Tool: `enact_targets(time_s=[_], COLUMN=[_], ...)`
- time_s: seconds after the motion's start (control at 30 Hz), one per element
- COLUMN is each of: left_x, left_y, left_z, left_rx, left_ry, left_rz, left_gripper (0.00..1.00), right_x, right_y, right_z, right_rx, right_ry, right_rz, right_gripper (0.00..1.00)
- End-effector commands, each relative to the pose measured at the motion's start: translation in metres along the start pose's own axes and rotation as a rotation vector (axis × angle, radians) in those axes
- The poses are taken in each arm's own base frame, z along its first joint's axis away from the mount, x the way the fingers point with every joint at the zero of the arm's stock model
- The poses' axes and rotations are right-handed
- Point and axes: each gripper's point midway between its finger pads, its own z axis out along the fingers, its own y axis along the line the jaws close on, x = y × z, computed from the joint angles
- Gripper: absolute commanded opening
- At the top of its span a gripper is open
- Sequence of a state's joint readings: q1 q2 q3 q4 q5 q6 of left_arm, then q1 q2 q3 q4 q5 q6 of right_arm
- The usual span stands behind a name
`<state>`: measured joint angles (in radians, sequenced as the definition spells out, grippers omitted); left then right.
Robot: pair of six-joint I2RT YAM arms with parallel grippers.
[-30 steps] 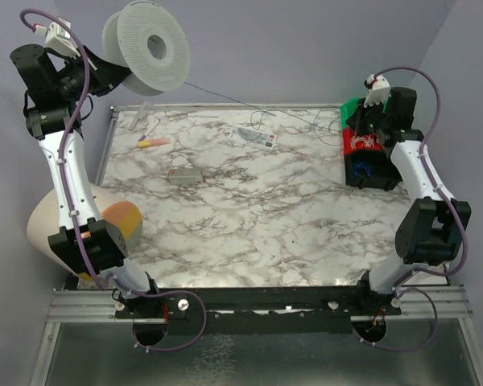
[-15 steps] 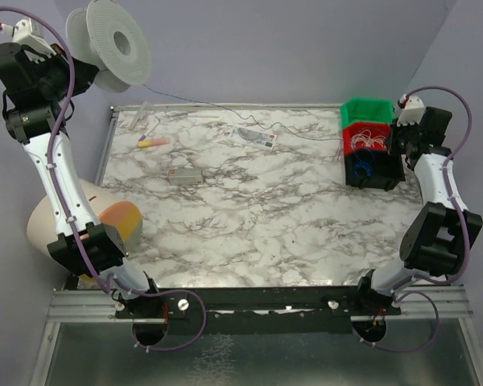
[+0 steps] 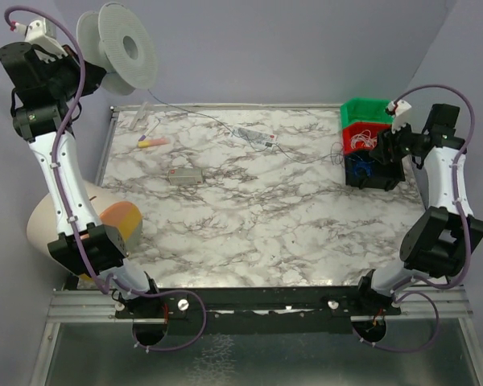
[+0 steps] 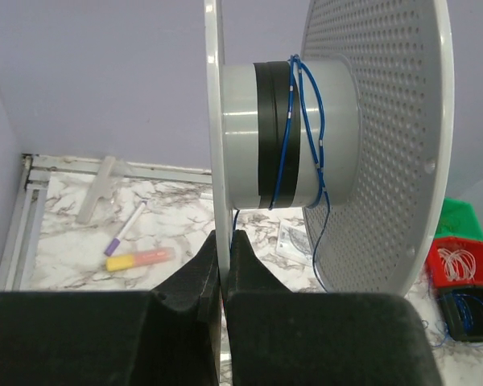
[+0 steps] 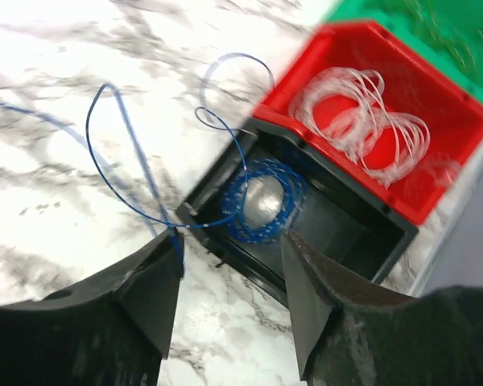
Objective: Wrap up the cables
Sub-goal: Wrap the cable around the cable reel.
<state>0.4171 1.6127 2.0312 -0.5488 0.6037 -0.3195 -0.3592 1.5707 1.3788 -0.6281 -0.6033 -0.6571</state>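
Observation:
A grey perforated spool [image 3: 117,48] hangs high above the table's far left corner, with my left gripper [image 3: 87,74] shut on its flange. In the left wrist view the fingers [image 4: 223,237] pinch the thin flange, and a thin blue cable [image 4: 294,121] is wound a few turns over the black-banded hub [image 4: 249,137]. The cable [image 3: 309,158] trails across the marble to the right. My right gripper [image 5: 231,239] stands open just above the black bin [image 5: 338,233]. A blue coil [image 5: 262,201] lies in that bin, and a loose cable loop [image 5: 137,161] brushes the left finger.
Stacked green [image 3: 368,108], red [image 3: 358,137] and black [image 3: 370,173] bins stand at the right edge. White cable [image 5: 362,121] lies in the red bin. A marker [image 3: 153,142], a grey box [image 3: 185,175] and a printed packet [image 3: 256,137] lie on the table.
My right gripper has opened and moved from above the bins out to the right, then to the black bin. The left arm swung the spool left, and the cable now sags lower.

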Motion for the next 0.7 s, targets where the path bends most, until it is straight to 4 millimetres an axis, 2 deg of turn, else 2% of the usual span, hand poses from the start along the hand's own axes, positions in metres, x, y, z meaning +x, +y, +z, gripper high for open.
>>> enact_targets(time_s=[0.0, 0.13, 0.23, 0.3, 0.47, 0.57, 0.67], left_x=[-0.005, 0.022, 0.039, 0.044, 0.062, 0.076, 0.084], left_y=[-0.065, -0.107, -0.137, -0.152, -0.192, -0.212, -0.229], left_z=[-0.004, 0.010, 0.019, 0.023, 0.030, 0.032, 0.031], left_rx=[0.173, 0.276, 0.332, 0.371, 0.472, 0.528, 0.603], left_ry=[-0.030, 0.028, 0.060, 0.073, 0.113, 0.141, 0.159], left_rz=[0.103, 0.136, 0.158, 0.153, 0.154, 0.147, 0.119], left_gripper=[0.00, 0.00, 0.00, 0.00, 0.00, 0.00, 0.00], right_x=[-0.045, -0.080, -0.084, -0.081, -0.128, -0.147, -0.160], right_y=[0.065, 0.125, 0.179, 0.205, 0.251, 0.279, 0.299], right_z=[-0.040, -0.062, -0.064, -0.057, -0.042, -0.027, -0.001], right_rx=[-0.307, -0.519, -0.683, -0.741, -0.808, -0.806, -0.773], right_ry=[-0.124, -0.212, -0.162, -0.101, -0.290, -0.382, -0.465], right_rz=[-0.170, -0.283, -0.398, -0.475, -0.410, -0.419, -0.401], right_gripper=[0.58, 0.67, 0.73, 0.74, 0.75, 0.77, 0.78])
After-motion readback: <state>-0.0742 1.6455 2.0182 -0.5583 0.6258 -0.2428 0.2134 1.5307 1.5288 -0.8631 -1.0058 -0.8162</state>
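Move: The cable reel, held by its left flange in the left hand, has its middle about 8 cm ahead, 4 cm right and 5 cm above that hand; the printed card lies roughly 18 cm ahead, 37 cm right and 45 cm below. From the right hand the reel is some 70 cm left, 12 cm ahead and 30 cm up; the black bin lies 11 cm ahead, 3 cm right and 15 cm below, the red bin 11 cm beyond that. Opening wider, the right hand sweeps some 27 cm left towards the reel, which the left swings 22 cm right. ##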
